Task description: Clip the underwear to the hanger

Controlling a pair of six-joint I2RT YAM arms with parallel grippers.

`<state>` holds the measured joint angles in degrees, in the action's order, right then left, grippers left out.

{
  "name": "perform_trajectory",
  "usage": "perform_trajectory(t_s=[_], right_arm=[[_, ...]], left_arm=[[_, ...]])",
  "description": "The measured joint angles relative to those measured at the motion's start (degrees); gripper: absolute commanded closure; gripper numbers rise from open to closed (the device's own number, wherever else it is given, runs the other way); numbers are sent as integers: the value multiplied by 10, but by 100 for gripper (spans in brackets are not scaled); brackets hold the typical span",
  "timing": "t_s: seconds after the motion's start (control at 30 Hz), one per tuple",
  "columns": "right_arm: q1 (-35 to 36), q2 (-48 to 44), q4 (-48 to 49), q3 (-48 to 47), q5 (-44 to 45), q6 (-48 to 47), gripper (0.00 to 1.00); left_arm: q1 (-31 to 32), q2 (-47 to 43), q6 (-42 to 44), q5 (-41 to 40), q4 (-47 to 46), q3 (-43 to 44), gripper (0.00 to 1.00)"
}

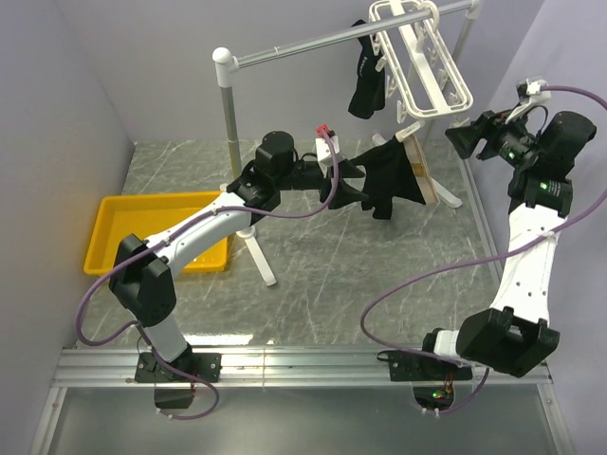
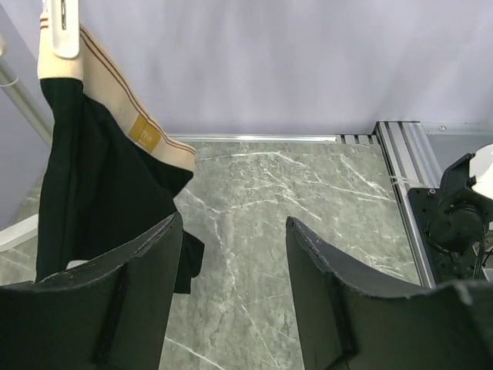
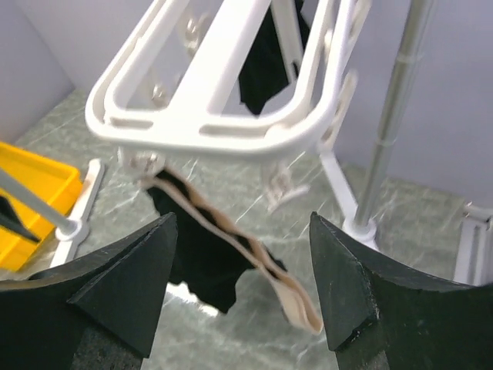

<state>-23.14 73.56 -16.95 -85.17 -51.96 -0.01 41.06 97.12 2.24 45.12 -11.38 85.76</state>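
The underwear (image 1: 391, 178), black with a tan waistband, hangs by one waistband corner from a clip of the white hanger (image 1: 423, 59). The rest of the band droops free. In the left wrist view the underwear (image 2: 92, 177) hangs at the left under a white clip (image 2: 60, 27). In the right wrist view it (image 3: 208, 254) dangles below the hanger frame (image 3: 216, 127). My left gripper (image 1: 353, 187) is part open and empty just left of the cloth. My right gripper (image 1: 462, 140) is open and empty to the right of the hanger (image 3: 243, 223).
A smaller all-black garment (image 1: 365, 83) hangs from the hanger's far side. The hanger hangs on a grey rail stand (image 1: 303, 45) with white feet (image 1: 261, 256). A yellow tray (image 1: 161, 232) lies at the left. The stand's right post (image 3: 393, 116) is close to the right gripper.
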Motion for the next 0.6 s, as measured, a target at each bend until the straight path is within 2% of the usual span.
perform_trajectory(t_s=[0.17, 0.4, 0.6], right_arm=[[0, 44, 16, -46, 7, 11, 24], [7, 81, 20, -77, 26, 10, 32], [18, 99, 21, -87, 28, 7, 50]], left_arm=[[0, 3, -2, -2, -2, 2, 39], [0, 7, -9, -4, -9, 12, 39], [0, 14, -14, -8, -13, 20, 39]])
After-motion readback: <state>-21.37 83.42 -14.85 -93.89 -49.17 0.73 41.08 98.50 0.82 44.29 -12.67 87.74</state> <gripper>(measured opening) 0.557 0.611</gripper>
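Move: The empty clip under the hanger's near right corner is about 7 cm ahead of my right hand, level sideways and roughly 1 cm higher. The near rail is some 5 cm ahead, 5 cm left and 4 cm above. The clip already holding the underwear is about 4 cm ahead and 11 cm left; the loose waistband end hangs some 3 cm ahead, 1 cm right and 10 cm below. From my left hand the empty clip lies about 11 cm ahead, 22 cm right and 8 cm above. I slide my right hand forward about 5 cm, drifting a little to the right, so the fingertips come in under the hanger's near rail, one on each side of the empty clip. The wrist hardly turns. Late in the reach the fingers start closing, from about three quarters open to just over half; a grip on the clip can't be made out yet. ##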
